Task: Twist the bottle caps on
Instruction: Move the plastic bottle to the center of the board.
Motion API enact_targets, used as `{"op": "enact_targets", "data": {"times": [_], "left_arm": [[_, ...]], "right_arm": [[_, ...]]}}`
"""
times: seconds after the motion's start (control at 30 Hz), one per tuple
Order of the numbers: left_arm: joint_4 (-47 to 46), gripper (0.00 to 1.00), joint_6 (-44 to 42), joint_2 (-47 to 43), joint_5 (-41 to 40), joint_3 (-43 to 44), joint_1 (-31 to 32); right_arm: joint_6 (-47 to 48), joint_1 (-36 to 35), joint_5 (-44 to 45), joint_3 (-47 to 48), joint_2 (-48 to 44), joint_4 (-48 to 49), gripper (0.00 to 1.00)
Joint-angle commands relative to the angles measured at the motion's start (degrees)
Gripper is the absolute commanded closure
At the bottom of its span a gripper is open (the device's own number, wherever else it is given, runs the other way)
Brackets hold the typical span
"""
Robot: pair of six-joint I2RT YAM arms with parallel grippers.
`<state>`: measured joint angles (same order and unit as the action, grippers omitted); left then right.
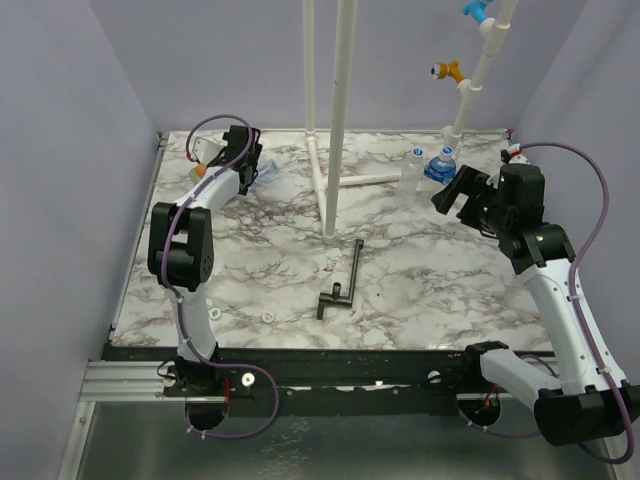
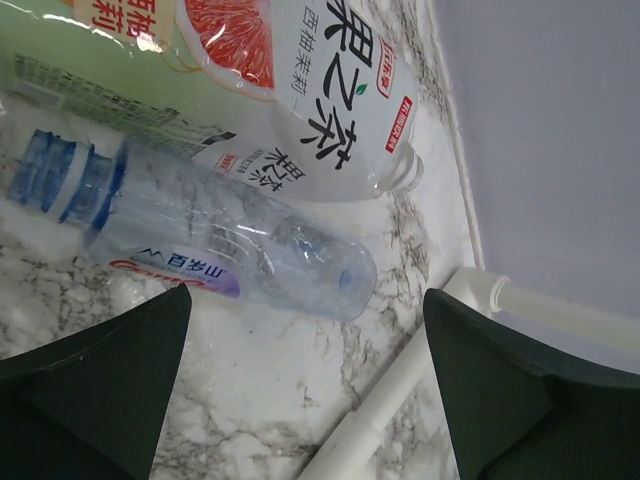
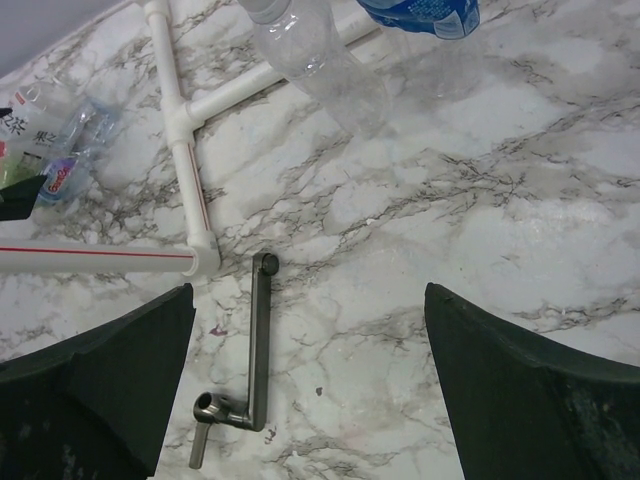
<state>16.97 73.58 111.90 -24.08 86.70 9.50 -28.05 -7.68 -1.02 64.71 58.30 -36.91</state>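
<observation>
Two bottles lie at the back left corner: one with a green, orange and red label (image 2: 300, 100) and a clear one with a blue label (image 2: 230, 225). My left gripper (image 2: 307, 295) hovers open just over them (image 1: 248, 160), with nothing between its fingers. Two more bottles stand at the back right, one clear (image 3: 310, 50) and one with a blue label (image 3: 420, 12). Next to them, my right gripper (image 3: 309, 290) hangs open and empty above the marble (image 1: 455, 192). Two small white bottle caps (image 1: 215, 313) (image 1: 268, 318) lie near the front edge on the left.
A black L-shaped metal tool (image 1: 345, 280) lies mid-table. Tall white pipes (image 1: 335, 120) rise from a pipe frame (image 3: 180, 140) at the back centre, with more piping at the back right (image 1: 470, 90). Walls close in the table on three sides.
</observation>
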Motion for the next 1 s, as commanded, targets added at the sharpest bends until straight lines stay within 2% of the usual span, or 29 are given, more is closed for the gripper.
{"op": "enact_targets", "data": {"times": [0.0,0.37,0.6,0.83,0.97], "left_arm": [[0.25,0.01,14.45,7.12,-4.05,5.52,0.78],[6.16,0.01,24.75,11.7,-8.07,7.99,1.78],[6.49,0.01,22.45,14.44,-9.33,10.54,-0.17],[7.41,0.02,23.81,17.25,-8.51,12.89,-1.81],[8.18,0.08,24.77,18.5,-8.26,13.85,-2.42]], "right_arm": [[0.1,-0.1,-1.05,0.08,-0.66,-0.64,0.0],[0.96,-0.14,-2.64,0.59,1.58,0.52,0.0],[1.37,-0.14,-2.68,0.26,2.19,1.0,0.0],[1.41,-0.14,-3.92,-0.11,2.89,1.78,0.0],[1.71,-0.17,-3.73,0.07,2.92,1.66,0.0]]}}
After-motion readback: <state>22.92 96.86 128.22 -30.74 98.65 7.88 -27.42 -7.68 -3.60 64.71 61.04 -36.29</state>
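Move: The plastic bottle, lying on its side, is some 10 cm below the left gripper, about 5 cm to its left and 2 cm ahead, neck end nearer the arm. The green juice bottle lies beyond it, about 14 cm left and 7 cm ahead of the gripper; the white pipe runs roughly 16 cm to the gripper's right, 2 cm ahead. From the idle right gripper the plastic bottle is some 58 cm left and 25 cm ahead. Lower the open left gripper about 7 cm to the plastic bottle's body, easing some 4 cm forward, most of that early. Turn the wrist about 20 degrees counter-clockwise as you sink, then slide some 4 cm left over the second half to bring the pads close to the bottle; keep the fingers wide open, not yet gripping. ##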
